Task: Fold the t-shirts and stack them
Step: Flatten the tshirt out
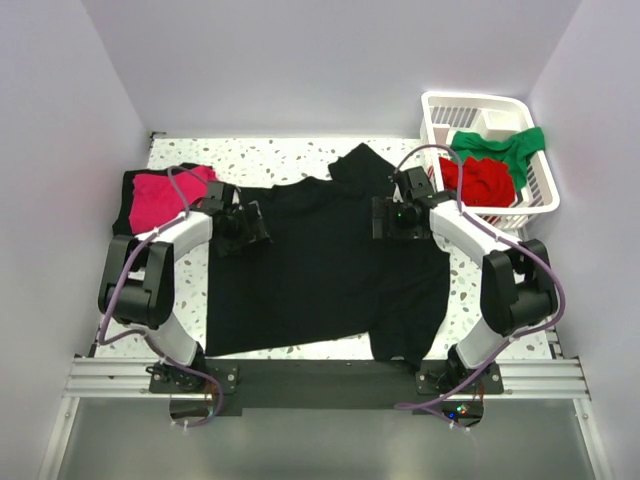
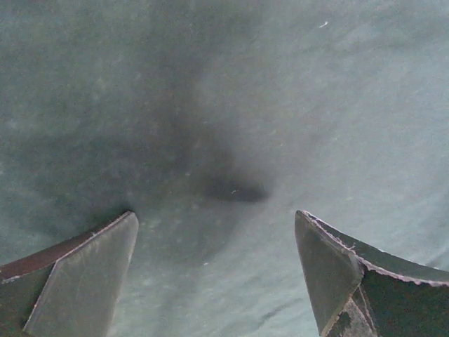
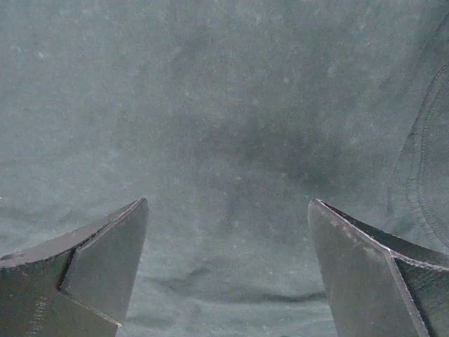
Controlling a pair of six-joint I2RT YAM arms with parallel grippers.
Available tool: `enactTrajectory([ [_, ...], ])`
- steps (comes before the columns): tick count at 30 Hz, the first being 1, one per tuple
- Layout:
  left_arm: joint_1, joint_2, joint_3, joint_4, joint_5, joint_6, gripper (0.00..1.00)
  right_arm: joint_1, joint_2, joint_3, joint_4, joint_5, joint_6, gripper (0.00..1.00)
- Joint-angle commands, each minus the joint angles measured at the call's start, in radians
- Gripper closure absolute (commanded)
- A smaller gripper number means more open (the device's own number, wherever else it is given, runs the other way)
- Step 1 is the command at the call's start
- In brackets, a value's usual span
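Note:
A black t-shirt [image 1: 325,265] lies spread flat across the middle of the table, one sleeve [image 1: 362,163] pointing to the far side. My left gripper [image 1: 262,225] hovers open over its hem end, and the left wrist view shows only dark cloth [image 2: 224,140] between the wide-apart fingers [image 2: 84,270]. My right gripper [image 1: 378,217] stands open over the shirt's upper right, cloth [image 3: 224,140] filling its view, with a seam [image 3: 421,175] at the right. A folded magenta-pink t-shirt [image 1: 160,197] rests on a black one [image 1: 130,185] at the left. Red [image 1: 480,180] and green [image 1: 500,145] t-shirts lie in the basket.
The white slatted basket [image 1: 445,108] stands at the far right corner. White walls close in the left, far and right sides. The speckled tabletop [image 1: 280,155] shows beyond the shirt. An aluminium rail [image 1: 110,378] carries both arm bases at the near edge.

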Motion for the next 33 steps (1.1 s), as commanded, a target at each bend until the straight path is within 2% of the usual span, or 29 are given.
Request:
enactTrajectory([
  [1,0.000,0.041,0.032,0.077,0.023,0.011,0.00,-0.003,-0.035,-0.009,0.041,-0.009,0.028,0.01],
  [8,0.000,0.155,0.085,0.080,0.018,0.033,0.00,-0.005,0.090,0.005,0.039,-0.044,0.042,0.01],
  [15,0.000,0.264,0.222,0.042,-0.001,0.059,0.00,-0.008,0.218,0.094,0.010,-0.052,0.045,0.02],
  [26,0.000,0.503,0.570,-0.061,-0.051,0.093,0.00,-0.023,0.432,0.390,-0.133,0.039,0.063,0.02],
  [33,0.000,0.549,0.665,-0.049,-0.046,0.102,0.00,-0.034,0.528,0.558,-0.211,0.060,0.063,0.02],
])
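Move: The black t-shirt lies spread under both open grippers: its middle is about 20 cm to the right of the left hand and 7 cm back, some 2 cm below it, and about 20 cm left of the right hand, 9 cm back and 7 cm down. The folded red shirts sit roughly 22 cm left and 8 cm ahead of the left hand. From the right hand, the basket is about 25 cm right and 21 cm farther out; the shirt's far sleeve is some 18 cm ahead, 12 cm left. With its open fingertips still down on the black t-shirt, the left hand pushes the cloth along the table, away from the base, for about 17 cm, the tips swinging slightly forward. The right hand, also wide open, first sinks some 5 cm onto the shirt, tipping more upright, then pushes forward about 8 cm at that height. ##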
